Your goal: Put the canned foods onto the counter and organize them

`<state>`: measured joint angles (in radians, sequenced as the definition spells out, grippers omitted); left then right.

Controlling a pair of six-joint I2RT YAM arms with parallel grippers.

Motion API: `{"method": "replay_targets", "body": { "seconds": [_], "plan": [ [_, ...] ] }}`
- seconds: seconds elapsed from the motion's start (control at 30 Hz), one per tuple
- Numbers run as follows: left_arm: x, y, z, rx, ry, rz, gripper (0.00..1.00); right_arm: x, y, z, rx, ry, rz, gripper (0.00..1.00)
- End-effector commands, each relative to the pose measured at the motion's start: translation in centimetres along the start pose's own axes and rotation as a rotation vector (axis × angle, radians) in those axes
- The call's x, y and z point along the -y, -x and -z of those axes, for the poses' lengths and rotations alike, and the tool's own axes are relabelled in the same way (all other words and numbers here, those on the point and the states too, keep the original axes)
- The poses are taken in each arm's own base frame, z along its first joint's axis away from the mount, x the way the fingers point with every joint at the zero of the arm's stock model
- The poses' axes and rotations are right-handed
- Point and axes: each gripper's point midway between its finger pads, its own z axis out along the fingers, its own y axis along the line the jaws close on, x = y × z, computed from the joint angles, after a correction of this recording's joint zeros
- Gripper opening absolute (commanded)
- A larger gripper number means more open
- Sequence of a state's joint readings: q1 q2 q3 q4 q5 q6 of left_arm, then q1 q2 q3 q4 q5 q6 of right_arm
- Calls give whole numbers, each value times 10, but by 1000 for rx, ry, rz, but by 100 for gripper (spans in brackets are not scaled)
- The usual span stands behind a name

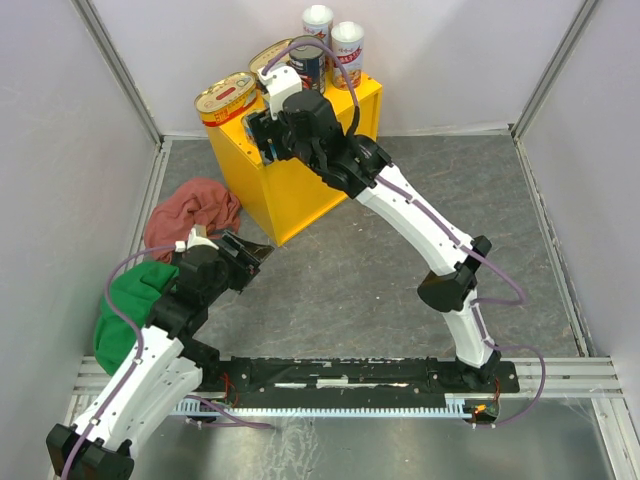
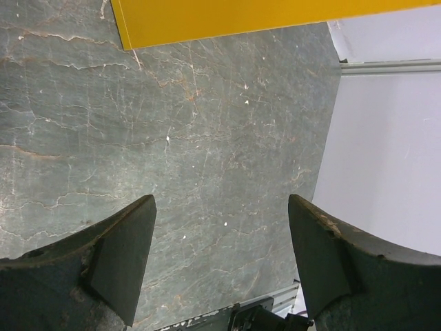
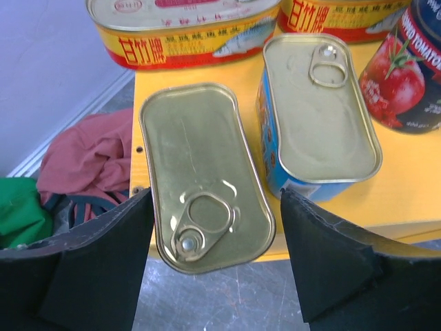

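The yellow counter carries the canned foods. In the right wrist view a rectangular gold tin lies at the counter's near edge, its pull-tab end hanging slightly over. My right gripper is open around it, with a small gap only on the right side. Beside it lies a second rectangular tin with a blue label. Two oval tins and a dark tomato can stand behind. Two tall white-topped cans stand at the back. My left gripper hangs open and empty over the floor.
A red cloth and a green cloth lie on the grey stone floor left of the counter, beside my left arm. White walls enclose the cell on three sides. The metal rail with the arm bases runs along the near edge.
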<state>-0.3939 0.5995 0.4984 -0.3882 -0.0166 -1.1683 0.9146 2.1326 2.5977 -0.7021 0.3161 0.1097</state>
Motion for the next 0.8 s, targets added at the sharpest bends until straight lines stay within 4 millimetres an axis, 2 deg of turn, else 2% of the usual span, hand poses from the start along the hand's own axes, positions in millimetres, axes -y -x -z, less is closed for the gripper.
{"method": "replay_targets", "body": {
  "seconds": [0.0, 0.2, 0.33, 0.53, 0.77],
  "plan": [
    [16, 7, 2, 24, -68, -17, 83, 5, 40, 33, 103, 15, -35, 79],
    [12, 6, 3, 28, -64, -3, 83, 7, 39, 47, 100, 26, -35, 76],
    [11, 6, 4, 30, -61, 1, 83, 5, 37, 51, 94, 41, -34, 66],
    [12, 8, 7, 37, -60, 0, 83, -1, 31, 47, 78, 70, -35, 53],
    [10, 9, 9, 40, -50, -11, 83, -12, 26, 39, 64, 111, -45, 45]
  ]
}}
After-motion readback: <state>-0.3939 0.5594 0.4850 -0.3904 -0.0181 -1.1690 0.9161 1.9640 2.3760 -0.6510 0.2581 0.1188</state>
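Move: The blue-labelled can I have just set down lies between my open right fingers, its middle some 2 cm ahead, 2 cm left and 2 cm below. Its twin, the second blue can, is about 6 cm ahead and 4 cm right of that hand; the front oval can is around 8 cm ahead and 8 cm left; the tomato can is roughly 11 cm ahead and 8 cm right. From my left hand the first can is about 18 cm ahead, 2 cm right and 22 cm up. I ease my right hand off the can, drawing it back and to the right about 3 cm, clear of the can's near end; it dips about a centimetre first, then rises to finish slightly higher than it began. As I back out I bring the wide-open fingers roughly halfway together, so the tips end narrowed just off that near end, the wrist hardly turning. ##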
